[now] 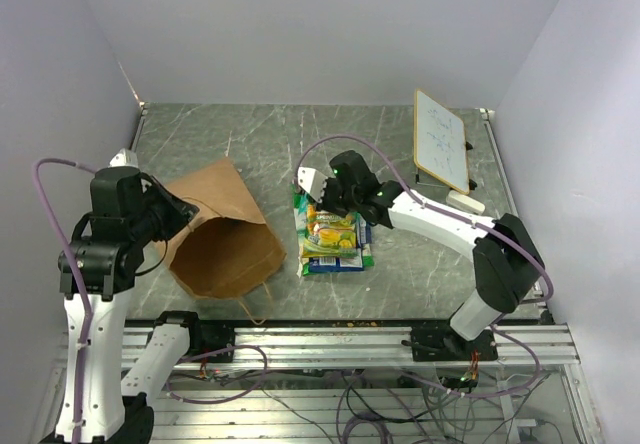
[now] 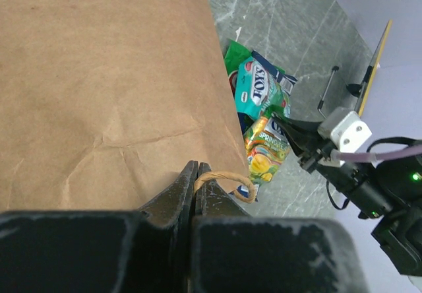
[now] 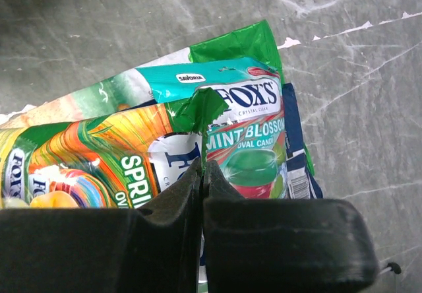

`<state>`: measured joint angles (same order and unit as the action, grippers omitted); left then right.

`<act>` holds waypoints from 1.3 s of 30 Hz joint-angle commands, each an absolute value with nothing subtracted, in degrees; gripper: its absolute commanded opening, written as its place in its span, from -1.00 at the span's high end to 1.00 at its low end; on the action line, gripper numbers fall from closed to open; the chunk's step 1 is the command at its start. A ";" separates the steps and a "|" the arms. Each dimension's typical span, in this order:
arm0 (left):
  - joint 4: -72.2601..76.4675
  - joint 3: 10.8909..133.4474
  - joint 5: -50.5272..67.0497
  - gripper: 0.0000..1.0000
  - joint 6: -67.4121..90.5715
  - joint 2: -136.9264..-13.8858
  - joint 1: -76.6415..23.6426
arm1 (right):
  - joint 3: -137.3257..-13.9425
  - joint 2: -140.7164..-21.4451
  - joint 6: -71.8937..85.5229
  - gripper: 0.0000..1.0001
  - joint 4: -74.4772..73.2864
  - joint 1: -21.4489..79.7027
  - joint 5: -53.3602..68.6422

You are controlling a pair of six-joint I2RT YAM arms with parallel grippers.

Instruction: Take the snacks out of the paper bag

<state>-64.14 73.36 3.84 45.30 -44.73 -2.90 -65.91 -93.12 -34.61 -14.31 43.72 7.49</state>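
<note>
The brown paper bag [image 1: 225, 234] lies on its side at the left of the table, its mouth toward the near edge. My left gripper [image 2: 196, 167] is shut on the bag's thin looped paper handle [image 2: 224, 176]; from above it [image 1: 178, 214] sits at the bag's left edge. The snacks [image 1: 335, 239] lie in a small pile on the table to the right of the bag. My right gripper [image 3: 203, 169] is shut on a torn green corner of the yellow-green packet [image 3: 86, 154]. That packet overlaps a teal-green mint packet [image 3: 247, 134], and a blue packet [image 3: 293, 141] lies underneath.
A white framed board [image 1: 441, 139] leans at the back right, with a small white block [image 1: 464, 202] in front of it. Grey walls close in the left, back and right sides. An aluminium rail [image 1: 350, 339] runs along the near edge.
</note>
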 commanded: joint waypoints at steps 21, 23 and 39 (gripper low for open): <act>-56.79 68.51 19.10 0.86 44.48 -46.28 -3.02 | -64.74 -89.61 -37.09 0.31 -12.25 42.94 2.51; -56.34 68.24 19.44 0.86 44.60 -46.55 -3.08 | -65.03 -88.58 -37.20 0.25 -13.34 42.94 2.70; -55.46 67.46 18.96 0.86 45.16 -46.67 -3.04 | -64.99 -82.73 -32.28 -0.02 -16.37 43.19 9.99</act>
<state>-57.91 68.25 18.22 45.41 -47.31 -2.90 -65.23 -85.67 -35.16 -16.43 43.22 5.08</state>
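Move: From my right hand, which holds the green end of the yellow Springs candy bag, the snack pile's middle lies about 2 cm back, 2 cm to the right and 7 cm below. The bag's body trails some 5 cm back and 2 cm right, 4 cm down. The teal mint bag is 4 cm ahead, 2 cm left, 7 cm below; the paper bag 20 cm left, 4 cm back. From my left hand the pile is 25 cm right, 8 cm ahead, well below. I ease my right hand forward and down over the snack pile, barely 2 cm each way, then open its fingers about halfway and let go of the Springs bag. Then I lift clear by some 6 cm, drawing a little back and right. Meanwhile my left hand keeps its shut grip on the paper bag's rope handle, swinging about 4 cm right with a slight clockwise turn. ##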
